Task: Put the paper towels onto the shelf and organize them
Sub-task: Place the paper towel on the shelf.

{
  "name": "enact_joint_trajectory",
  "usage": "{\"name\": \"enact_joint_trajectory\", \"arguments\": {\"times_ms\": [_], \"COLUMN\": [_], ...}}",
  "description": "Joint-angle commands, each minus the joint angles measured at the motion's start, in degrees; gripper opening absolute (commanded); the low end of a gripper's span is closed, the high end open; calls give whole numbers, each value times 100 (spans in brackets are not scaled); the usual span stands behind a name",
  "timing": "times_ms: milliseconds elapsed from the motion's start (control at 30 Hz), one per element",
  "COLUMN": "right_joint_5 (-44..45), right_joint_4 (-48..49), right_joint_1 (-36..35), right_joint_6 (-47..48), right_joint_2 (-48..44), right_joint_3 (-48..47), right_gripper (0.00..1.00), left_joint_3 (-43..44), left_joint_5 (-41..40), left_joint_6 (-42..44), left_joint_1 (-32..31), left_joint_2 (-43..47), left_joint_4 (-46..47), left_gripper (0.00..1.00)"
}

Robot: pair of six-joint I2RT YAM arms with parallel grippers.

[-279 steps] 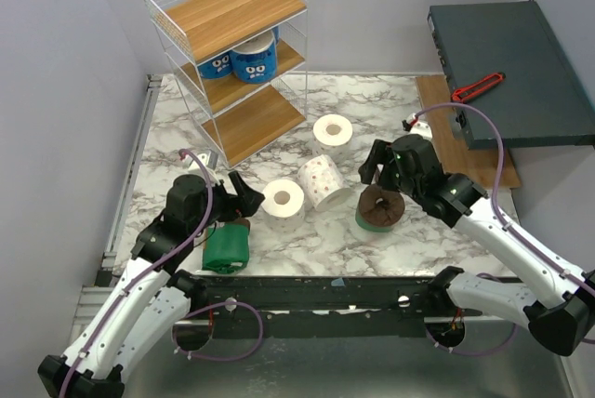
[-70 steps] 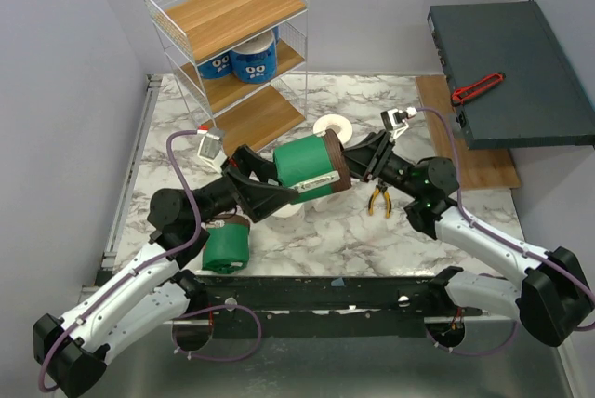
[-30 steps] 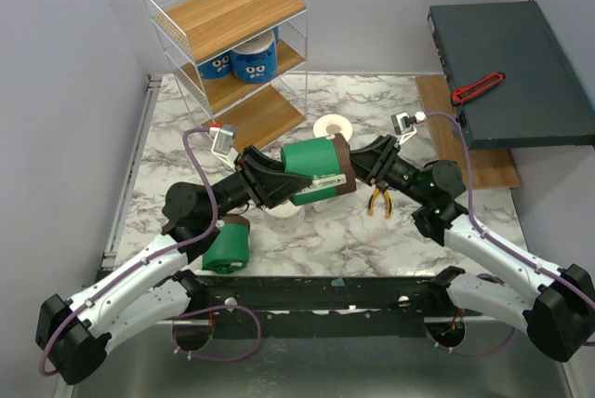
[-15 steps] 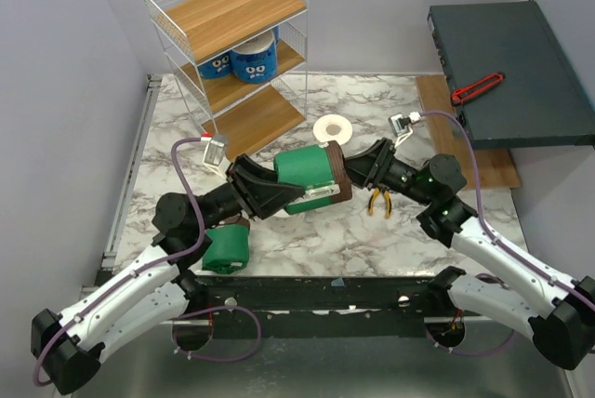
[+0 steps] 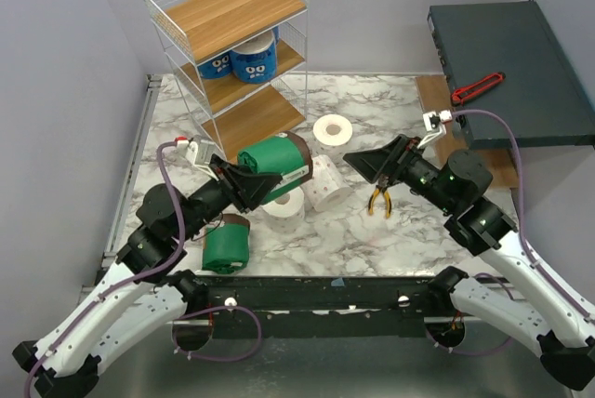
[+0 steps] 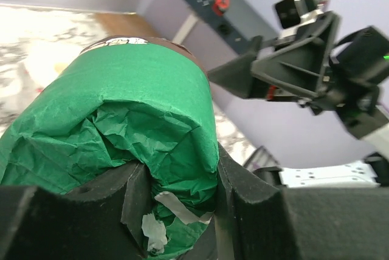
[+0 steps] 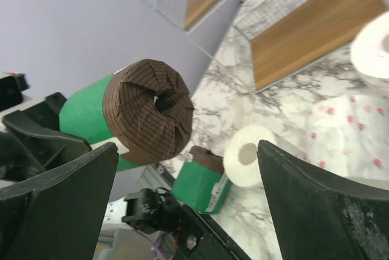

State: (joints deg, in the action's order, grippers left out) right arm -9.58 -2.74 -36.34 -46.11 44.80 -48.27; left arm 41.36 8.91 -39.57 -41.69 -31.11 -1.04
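Observation:
My left gripper [image 5: 263, 179] is shut on a green-wrapped paper towel roll [image 5: 274, 162] and holds it in the air, its brown end [image 7: 149, 111] facing right. In the left wrist view the crumpled green wrap [image 6: 121, 108] fills the gap between my fingers [image 6: 255, 211]. The right gripper [image 5: 363, 165] hangs open and empty to the right of that roll, apart from it. A second green roll [image 5: 226, 245] lies near the front edge. A plain white roll [image 5: 284, 203], a speckled one [image 5: 325, 181] and another white one [image 5: 332, 128] lie mid-table. Two blue rolls [image 5: 253, 59] stand on the middle tier of the shelf [image 5: 232, 7].
Yellow-handled pliers [image 5: 377, 199] lie on the marble below the right gripper. A dark flat box [image 5: 507, 68] with a red cutter [image 5: 477, 86] on it sits at the back right. The shelf's top and bottom boards [image 7: 304, 41] hold nothing.
The right gripper opened, let go of the green roll's brown end and drew back to the right. The left gripper carried the roll leftward, away from it.

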Motion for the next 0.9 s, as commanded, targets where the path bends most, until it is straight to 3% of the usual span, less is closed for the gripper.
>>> {"name": "enact_joint_trajectory", "arguments": {"times_ms": [0, 167, 333, 867], "right_joint_5": [817, 1371, 1478, 1501], "right_joint_4": [-1108, -1932, -2059, -1784], "right_joint_1": [-29, -31, -27, -31], "right_joint_6": [564, 752, 764, 936], "right_joint_2": [-83, 197, 192, -145], "right_joint_3": [-226, -326, -71, 505], "right_gripper": [100, 98, 97, 96], "left_joint_3": [720, 1922, 3121, 5583], "left_joint_5": [-764, -1635, -2300, -3459], "left_joint_6": [889, 1707, 2160, 3081], "left_joint_1": [30, 21, 24, 22], "left_joint_2": [-362, -1562, -2954, -6274], "left_joint_4": [-1074, -2331, -3330, -3624], "left_gripper": [17, 17, 18, 16]}}
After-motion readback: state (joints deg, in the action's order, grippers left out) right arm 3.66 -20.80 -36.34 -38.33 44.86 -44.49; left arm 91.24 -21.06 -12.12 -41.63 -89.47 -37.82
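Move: The green paper towel roll is already in the left hand's fingers, held by one end. The bottom shelf's middle lies roughly 33 cm ahead of that hand, 5 cm left and 31 below. About 28 below, the standing white roll is 9 cm ahead and 4 right, the lying flowered roll 15 ahead and 16 right. From the empty right hand, the lying flowered roll is some 9 cm ahead, 9 left and 28 below. The green roll, still pinched at its end, is carried by the left hand about 20 cm forward towards the bottom shelf, sinking about 9 cm, mostly later on, while the wrist rolls and swings from pointing forward-right to forward and slanting down. The right hand, fingers staying open, sinks about 11 cm and drifts right, well clear of the green roll. ##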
